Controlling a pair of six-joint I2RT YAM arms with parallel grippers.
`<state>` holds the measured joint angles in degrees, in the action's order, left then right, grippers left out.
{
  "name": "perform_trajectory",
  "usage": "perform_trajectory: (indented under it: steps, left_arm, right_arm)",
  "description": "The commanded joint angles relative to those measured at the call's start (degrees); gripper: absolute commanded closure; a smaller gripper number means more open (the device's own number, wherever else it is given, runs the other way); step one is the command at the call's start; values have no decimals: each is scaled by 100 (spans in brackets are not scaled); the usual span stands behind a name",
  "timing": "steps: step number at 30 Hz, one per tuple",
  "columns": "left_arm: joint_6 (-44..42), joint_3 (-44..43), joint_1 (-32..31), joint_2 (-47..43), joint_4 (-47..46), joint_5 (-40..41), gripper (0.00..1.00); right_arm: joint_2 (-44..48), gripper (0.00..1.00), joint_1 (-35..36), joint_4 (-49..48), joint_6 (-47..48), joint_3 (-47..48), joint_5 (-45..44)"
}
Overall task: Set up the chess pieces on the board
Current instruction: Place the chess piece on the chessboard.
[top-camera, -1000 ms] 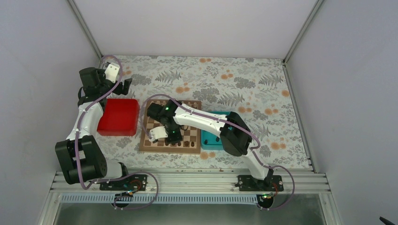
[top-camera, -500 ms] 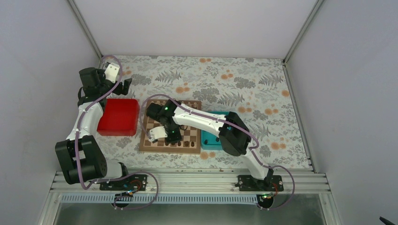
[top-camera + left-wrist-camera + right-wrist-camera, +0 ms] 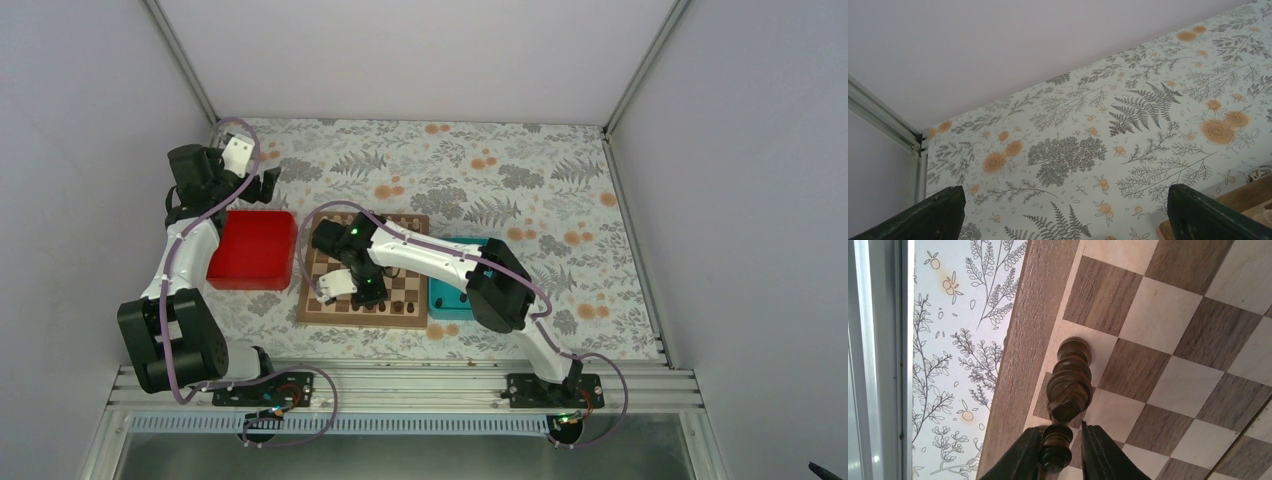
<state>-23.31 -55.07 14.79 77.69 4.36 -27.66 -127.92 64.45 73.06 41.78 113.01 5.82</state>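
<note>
The board (image 3: 360,316) lies between two trays, and my right gripper (image 3: 367,292) hangs low over its near-left part. In the right wrist view a small dark chess piece (image 3: 1056,447) stands between the fingers of the right gripper (image 3: 1060,430). The left finger touches it and a thin gap shows at the right finger (image 3: 1094,450), so the jaws are slightly open. A taller dark piece (image 3: 1070,382) stands just beyond, on a square by the board's tan border (image 3: 1023,340). My left gripper (image 3: 268,183) is wide open and holds nothing, far left above the red tray.
A red tray (image 3: 255,250) sits left of the board. At the board's right stands a teal tray (image 3: 450,305) with dark pieces (image 3: 464,297) in it, partly hidden by my right arm. The left wrist view shows floral cloth (image 3: 1068,155) and a corner of the board (image 3: 1248,192).
The right jaws have parted a little around the small dark piece. The right arm has stayed in place over the board. The left arm has not moved.
</note>
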Motion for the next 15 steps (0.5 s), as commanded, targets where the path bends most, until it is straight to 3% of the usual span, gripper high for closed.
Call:
perform_trajectory:
  steps: [1, 10, 15]
  left_arm:
    - [-26, 49, 42, -20, -199, -169, 0]
    - [-24, 25, 42, -8, -174, -198, 0]
    - [-41, -6, 42, -50, -148, -188, 0]
  right_arm:
    - [19, 73, 11, 2, -16, 40, -88]
    - [777, 55, -319, 61, -60, 1, 19]
    - [1559, 52, -1207, -8, -104, -496, -37]
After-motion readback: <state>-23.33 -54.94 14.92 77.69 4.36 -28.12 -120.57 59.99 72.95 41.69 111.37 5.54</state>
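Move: Between the right hand's fingers, right at the hand point and about 1 cm lower at its middle, stands the dark chess piece on the board's nearest row. A dark piece stands about 3 cm to its left and another 3 cm to its right, both level with it. The teal box's middle is roughly 22 cm right and 6 cm ahead. From the left hand the chess piece lies some 25 cm back, 27 cm right and 17 cm below. Spreading its already loosened fingers to about half open, the right hand stays over the nearest row at first, its fingertips pointing down around the chess piece. Then it climbs with growing speed, up about 5 cm while going 3 cm forward and 2 cm right, clear of the row and out over the board, the wrist tilting and turning slightly clockwise. ##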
